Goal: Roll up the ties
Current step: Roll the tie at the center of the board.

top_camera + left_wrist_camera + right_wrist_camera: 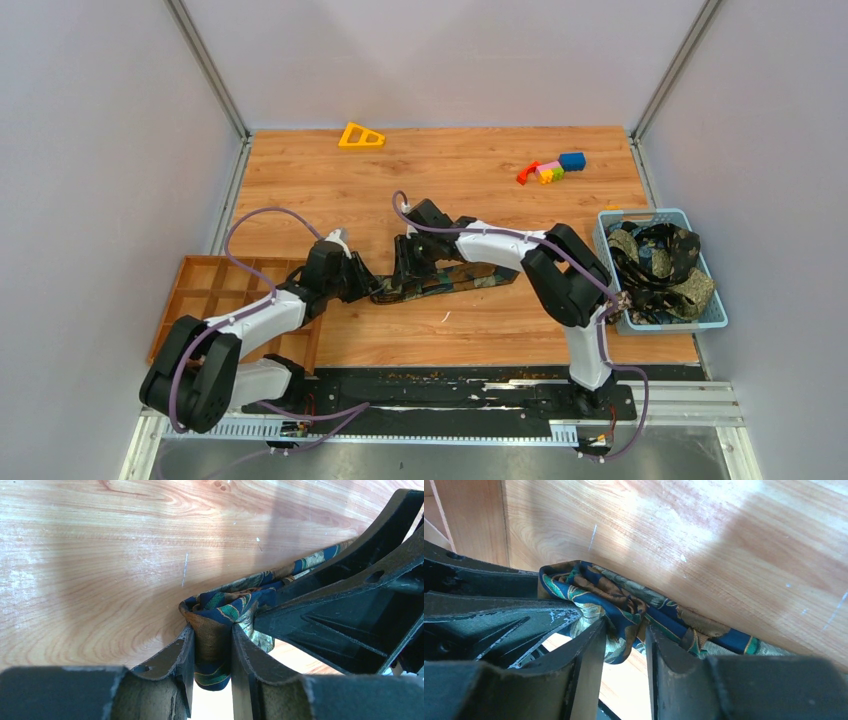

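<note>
One tie [470, 279], dark with teal, blue and gold patterning, lies flat across the middle of the wooden table. Its left end is bunched into a small fold [225, 607]. My left gripper [211, 630] is shut on that fold, and fabric fills the gap between its fingers. In the top view the left gripper [368, 285] sits at the tie's left tip. My right gripper [405, 275] is just to its right, tip to tip with it. Its jaws [624, 625] stand slightly apart around loose tie fabric [624, 597], with light showing beside the cloth. More ties [655, 260] are heaped in a basket.
The light blue basket [660, 215] stands at the table's right edge. A wooden compartment tray [215, 285] lies at the left, under the left arm. A yellow triangular toy [360, 136] and colourful toy blocks [550, 168] rest near the back edge.
</note>
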Tool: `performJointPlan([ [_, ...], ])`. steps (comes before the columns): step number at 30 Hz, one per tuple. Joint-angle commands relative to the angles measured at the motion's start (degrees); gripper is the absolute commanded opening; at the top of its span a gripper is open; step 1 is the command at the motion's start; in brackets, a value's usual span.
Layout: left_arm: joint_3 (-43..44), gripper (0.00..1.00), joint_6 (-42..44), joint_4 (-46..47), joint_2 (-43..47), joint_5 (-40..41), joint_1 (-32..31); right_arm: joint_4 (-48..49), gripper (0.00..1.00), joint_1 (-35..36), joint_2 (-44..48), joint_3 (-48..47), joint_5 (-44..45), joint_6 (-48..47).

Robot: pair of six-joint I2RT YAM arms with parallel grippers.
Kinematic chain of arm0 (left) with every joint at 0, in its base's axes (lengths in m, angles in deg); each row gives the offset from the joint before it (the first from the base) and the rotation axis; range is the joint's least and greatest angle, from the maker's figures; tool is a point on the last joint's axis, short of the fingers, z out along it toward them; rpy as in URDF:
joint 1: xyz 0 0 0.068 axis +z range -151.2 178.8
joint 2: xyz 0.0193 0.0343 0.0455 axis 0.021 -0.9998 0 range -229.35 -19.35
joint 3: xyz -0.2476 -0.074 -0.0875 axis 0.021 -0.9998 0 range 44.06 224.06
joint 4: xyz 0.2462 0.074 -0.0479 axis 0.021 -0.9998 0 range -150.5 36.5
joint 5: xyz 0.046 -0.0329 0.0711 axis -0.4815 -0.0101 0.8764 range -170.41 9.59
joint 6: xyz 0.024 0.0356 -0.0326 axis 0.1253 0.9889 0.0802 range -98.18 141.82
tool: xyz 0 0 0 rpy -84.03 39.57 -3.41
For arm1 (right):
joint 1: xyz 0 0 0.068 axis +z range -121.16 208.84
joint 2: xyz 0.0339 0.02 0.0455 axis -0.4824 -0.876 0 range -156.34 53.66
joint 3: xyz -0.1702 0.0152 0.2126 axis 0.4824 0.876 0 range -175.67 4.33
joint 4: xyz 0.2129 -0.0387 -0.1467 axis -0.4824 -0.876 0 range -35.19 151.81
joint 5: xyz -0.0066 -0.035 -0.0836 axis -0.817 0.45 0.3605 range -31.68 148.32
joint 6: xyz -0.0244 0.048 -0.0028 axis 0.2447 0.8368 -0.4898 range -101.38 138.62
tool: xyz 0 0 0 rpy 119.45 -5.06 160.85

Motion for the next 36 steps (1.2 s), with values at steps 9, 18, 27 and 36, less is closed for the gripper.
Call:
performJointPlan([
  [9,5.46,0.22,5.11,-16.57,4.45,6.7,-0.37,-5.03,0.32,-0.03,7.4,-3.58,2.42,-4.78],
  [18,9.35,0.22,5.83,-22.21,5.13,9.65,-1.74,-1.51,0.21,1.78,4.78,-3.74,-0.2,-3.4],
  [27,12.65,0.22,5.52,-25.39,4.71,12.83,-4.22,0.77,0.15,2.29,0.23,-4.72,-1.75,-2.67],
  [36,16.97,0.21,4.8,-28.07,2.89,15.82,-7.98,2.31,0.11,2.36,-1.15,-3.33,-2.65,-2.45],
])
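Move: The left fingers already pinch the left end of the rolled part of the tie; that roll's middle lies about 2 cm to their right and 1 cm below. The right hand, fingers loosened over the roll's right end, has the roll's middle about 2 cm to its left and 1 cm lower. From the right hand, the flat tail's middle is roughly 12 cm right, 1 cm ahead and 3 cm down. The wooden tray's middle is some 26 cm left and 5 cm back of the left hand. Left and up by about 2.5 cm each, drawing back slightly, the left hand keeps its pinch on the roll and swings its fingers some 15 degrees steeper. The right hand lifts off the roll's right end by about 4 cm, shifts left and a little back, then comes down again while closing its fingers where roll and flat tail meet. ##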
